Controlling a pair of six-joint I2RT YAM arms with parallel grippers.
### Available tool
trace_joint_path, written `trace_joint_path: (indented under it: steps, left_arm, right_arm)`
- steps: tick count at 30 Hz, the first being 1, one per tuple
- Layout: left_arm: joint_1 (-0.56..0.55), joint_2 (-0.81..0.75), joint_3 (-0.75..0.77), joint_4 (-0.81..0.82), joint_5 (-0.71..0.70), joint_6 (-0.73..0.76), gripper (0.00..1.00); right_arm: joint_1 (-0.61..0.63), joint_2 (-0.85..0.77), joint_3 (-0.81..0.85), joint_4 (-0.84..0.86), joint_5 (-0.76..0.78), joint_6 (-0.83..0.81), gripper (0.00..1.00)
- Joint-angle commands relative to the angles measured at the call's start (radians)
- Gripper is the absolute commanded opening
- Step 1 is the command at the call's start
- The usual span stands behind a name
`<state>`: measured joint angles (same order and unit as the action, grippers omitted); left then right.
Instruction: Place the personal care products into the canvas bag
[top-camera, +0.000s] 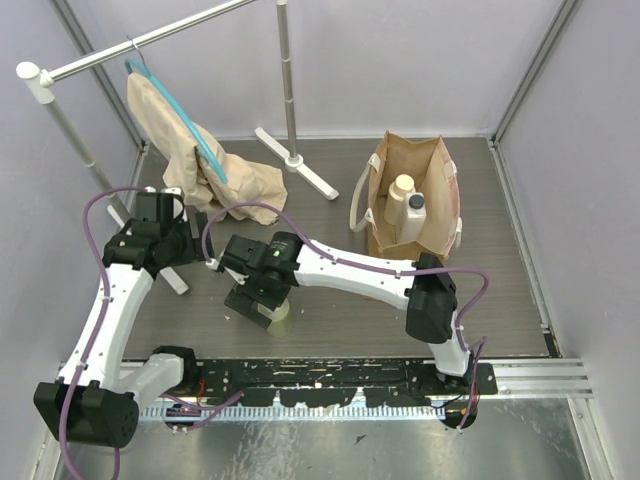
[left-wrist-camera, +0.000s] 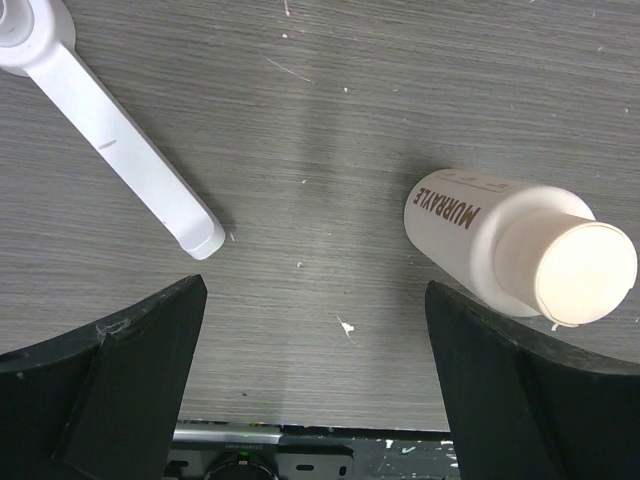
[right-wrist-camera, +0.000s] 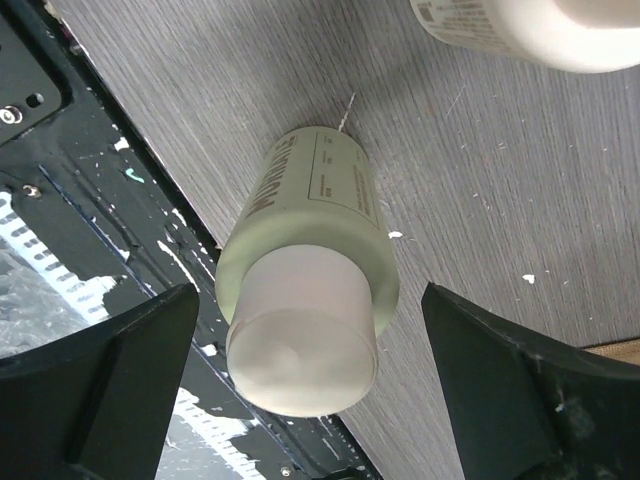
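Observation:
The tan canvas bag (top-camera: 432, 165) stands upright at the back right. Inside it are a cream bottle (top-camera: 402, 190) and a white rectangular bottle with a dark cap (top-camera: 416, 215). A yellowish bottle (top-camera: 279, 317) (right-wrist-camera: 305, 260) stands near the table's front edge. My right gripper (top-camera: 266, 298) (right-wrist-camera: 310, 292) is open around its cap, with the fingers clear of it on both sides. Another cream bottle (left-wrist-camera: 500, 250) (right-wrist-camera: 520, 25) stands on the table. My left gripper (top-camera: 168, 240) (left-wrist-camera: 315, 300) is open and empty above the table, with that bottle beside its right finger.
A clothes rack with a beige cloth on a blue hanger (top-camera: 195, 150) stands at the back left. Its white feet (top-camera: 300, 165) (left-wrist-camera: 110, 140) lie on the table. The black rail (right-wrist-camera: 90, 200) runs along the table's front edge, just beside the yellowish bottle.

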<state>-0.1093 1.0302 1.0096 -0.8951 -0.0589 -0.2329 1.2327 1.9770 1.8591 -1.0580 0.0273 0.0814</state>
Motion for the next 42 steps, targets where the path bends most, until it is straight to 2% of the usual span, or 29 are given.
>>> trace_joint_path:
  steps: [1,8,13,24,26,29,32,34,40,42]
  left_arm:
    - [0.002,-0.026,-0.005,-0.001,-0.013,0.001,0.98]
    - [0.002,-0.022,-0.003,-0.005,-0.012,0.000,0.98]
    - [0.002,-0.019,0.004,-0.009,-0.024,0.001,0.98]
    - [0.003,-0.016,0.001,-0.013,-0.039,0.004,0.98]
    - [0.002,-0.020,-0.001,-0.014,-0.036,0.004,0.98]
    - [0.003,-0.022,-0.006,-0.011,-0.036,0.003,0.98]
    - [0.002,-0.023,-0.012,-0.010,-0.035,0.000,0.98]
    - [0.003,-0.024,-0.016,-0.008,-0.033,-0.002,0.98]
    - [0.003,-0.023,-0.016,-0.001,-0.029,-0.007,0.98]
    - [0.003,-0.023,-0.016,0.002,-0.029,-0.008,0.98]
  right_arm:
    - [-0.004,0.008,0.043,-0.017,-0.009,0.003,1.00]
    - [-0.004,0.023,-0.030,0.026,-0.018,-0.013,1.00]
    - [-0.004,0.038,-0.074,0.057,-0.030,-0.014,0.91]
    - [-0.004,0.056,-0.108,0.110,-0.034,-0.005,0.90]
    - [-0.004,0.057,-0.112,0.112,-0.037,-0.005,0.87]
    - [-0.004,0.057,-0.117,0.108,-0.038,-0.005,0.73]
    - [-0.004,0.055,-0.119,0.091,-0.032,-0.006,0.44]
    - [-0.004,0.050,-0.123,0.080,-0.018,-0.005,0.30]
    - [-0.018,0.011,-0.128,0.053,0.023,0.016,0.10]
    - [-0.042,-0.021,-0.115,0.050,0.013,0.034,0.06]
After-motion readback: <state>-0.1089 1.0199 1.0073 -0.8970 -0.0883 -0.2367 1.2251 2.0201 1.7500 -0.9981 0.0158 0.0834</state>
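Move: The green bottle stands almost directly under the right gripper, about 1 cm to its right, its middle some 7 cm below. The cream bottle stands about 9 cm farther out and 3 cm to the left of the right gripper, at much the same height as the green one; the open canvas bag is about 20 cm ahead and 26 cm to the right. From the left gripper, the green bottle lies roughly 11 cm back, 13 cm right and 10 cm below. Lower the open right gripper about 5 cm over the green bottle's cap, easing about 1 cm to the right and letting the wrist come some 5 degrees nearer upright, until the pads flank the upper body. Stop there, then close the fingers by about a quarter of their range so both pads pinch the bottle, and keep the squeeze on. ##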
